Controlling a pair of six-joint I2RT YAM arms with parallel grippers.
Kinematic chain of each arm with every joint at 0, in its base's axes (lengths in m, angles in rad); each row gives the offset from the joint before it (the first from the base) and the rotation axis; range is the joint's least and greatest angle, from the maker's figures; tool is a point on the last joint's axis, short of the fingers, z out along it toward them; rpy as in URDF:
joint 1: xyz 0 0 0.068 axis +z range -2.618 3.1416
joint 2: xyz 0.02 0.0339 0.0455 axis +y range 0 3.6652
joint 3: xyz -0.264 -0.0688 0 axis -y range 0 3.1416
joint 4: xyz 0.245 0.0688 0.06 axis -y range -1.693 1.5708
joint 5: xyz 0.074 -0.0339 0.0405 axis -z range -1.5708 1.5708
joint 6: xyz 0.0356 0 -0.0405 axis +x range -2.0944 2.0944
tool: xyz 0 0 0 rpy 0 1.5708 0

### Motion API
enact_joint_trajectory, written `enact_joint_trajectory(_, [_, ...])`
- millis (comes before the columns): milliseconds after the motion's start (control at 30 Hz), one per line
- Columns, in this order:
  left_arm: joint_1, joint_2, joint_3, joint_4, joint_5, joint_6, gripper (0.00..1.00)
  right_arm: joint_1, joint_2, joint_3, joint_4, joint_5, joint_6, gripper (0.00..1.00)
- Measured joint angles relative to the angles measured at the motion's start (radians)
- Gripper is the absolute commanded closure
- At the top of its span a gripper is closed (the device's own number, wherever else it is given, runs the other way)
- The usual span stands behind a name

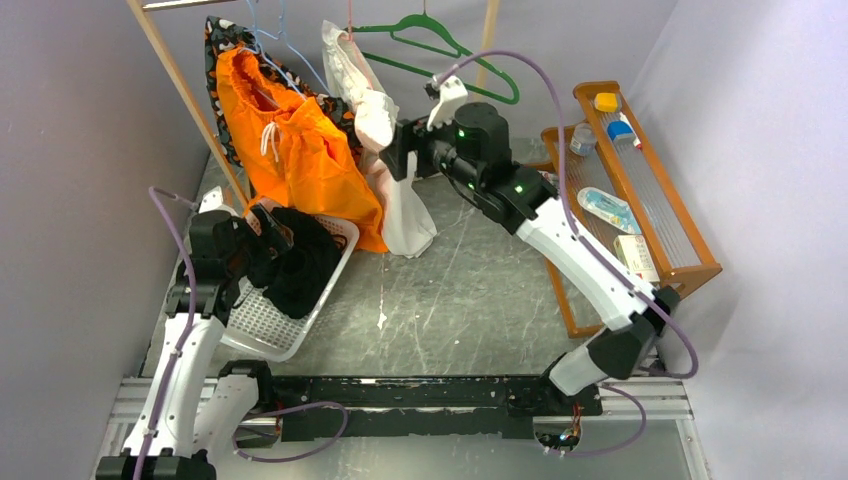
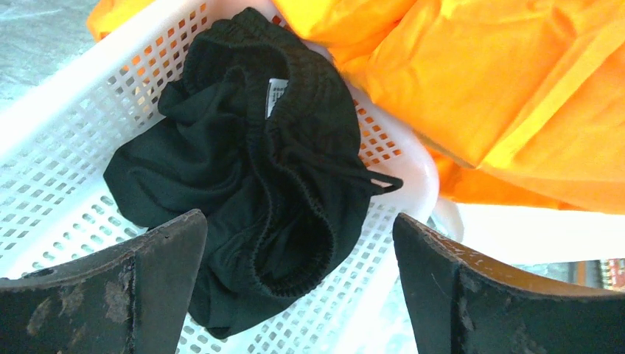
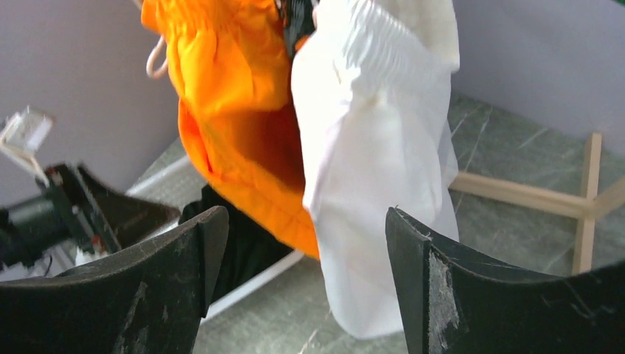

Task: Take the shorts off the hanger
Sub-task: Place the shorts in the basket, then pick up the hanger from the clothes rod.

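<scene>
The bright orange shorts (image 1: 295, 150) hang from a thin blue hanger (image 1: 285, 45) on the wooden rail, with the white drawstring dangling in front. Their lower hem drapes over the far edge of the white basket (image 1: 265, 330). My left gripper (image 1: 262, 240) hovers open over the basket, and its fingers (image 2: 158, 258) frame a crumpled black garment (image 2: 258, 162) lying inside. The shorts (image 2: 516, 96) fill that view's upper right. My right gripper (image 1: 395, 155) is open and level with a hanging white garment (image 3: 376, 147). The shorts (image 3: 228, 96) hang just left of that garment. Nothing is gripped.
Green hangers (image 1: 440, 50) hang on the rail at the back right. A wooden shelf (image 1: 640, 180) with small items stands to the right. The slanted wooden rack post (image 1: 190, 100) rises on the left, and a wooden base bar (image 3: 516, 192) lies on the grey tabletop.
</scene>
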Motion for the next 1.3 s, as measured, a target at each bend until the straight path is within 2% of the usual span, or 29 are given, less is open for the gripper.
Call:
enact_joint_trajectory(133, [0.0, -0.031, -0.051, 0.003, -0.006, 0.035, 0.0, 0.0, 0.119, 0.129, 0.005, 0.023, -0.003, 0.22])
enact_joint_trajectory(333, [0.0, -0.039, -0.06, 0.003, -0.019, 0.061, 0.0, 0.0, 0.227, 0.194, 0.033, 0.067, -0.027, 0.29])
enact_joint_trajectory(467, [0.0, -0.027, -0.06, -0.002, -0.036, 0.063, 0.0, 0.0, 0.331, 0.34, 0.016, 0.079, -0.051, 0.36])
enact_joint_trajectory(567, [-0.001, -0.02, -0.06, -0.016, -0.045, 0.061, 0.01, 0.001, 0.394, 0.436, -0.002, 0.1, -0.07, 0.38])
enact_joint_trajectory(733, [-0.003, -0.025, -0.06, -0.019, -0.064, 0.06, 0.01, 0.003, 0.445, 0.481, -0.016, 0.134, -0.108, 0.4])
enact_joint_trajectory(800, [-0.003, -0.025, -0.06, -0.02, -0.073, 0.06, 0.0, 0.004, 0.465, 0.507, -0.025, 0.148, -0.124, 0.51])
enact_joint_trajectory(867, [-0.003, -0.025, -0.06, -0.022, -0.078, 0.06, 0.0, 0.005, 0.486, 0.536, -0.032, 0.159, -0.143, 0.56])
enact_joint_trajectory(1000, [-0.003, -0.026, -0.06, -0.025, -0.087, 0.06, 0.0, 0.006, 0.507, 0.576, -0.047, 0.149, -0.175, 0.78])
enact_joint_trajectory(1100, [-0.003, -0.032, -0.06, -0.029, -0.094, 0.06, 0.01, 0.008, 0.512, 0.595, -0.061, 0.145, -0.192, 0.85])
enact_joint_trajectory(1200, [-0.003, -0.035, -0.06, -0.032, -0.095, 0.059, 0.0, 0.007, 0.511, 0.595, -0.06, 0.155, -0.209, 0.98])
enact_joint_trajectory(1300, [-0.003, -0.036, -0.06, -0.041, -0.102, 0.055, 0.0, 0.008, 0.509, 0.584, -0.043, 0.147, -0.24, 1.0])
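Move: The white shorts' gathered waistband, by the near end of the pink hanger, is the right hand's target: some 12 cm ahead, 6 cm left and about level. The orange shorts hang roughly 18 cm left of the right hand, 3 cm ahead and 8 cm lower; the green hanger is about 15 cm ahead, 6 cm right and 5 cm up. From the left hand, that waistband lies about 17 cm ahead, 20 cm right and 19 cm up. Reach the right gripper forward about 11 cm and some 6 cm left at nearly constant height, up to the white shorts' waistband below the pink hanger, rolling the wrist roughly 15 degrees. Narrow the fingers on the way, then stop and pinch the gathered cloth between the tips. Let the open left hand ease about 3 cm down and a little back and left over the basket. ##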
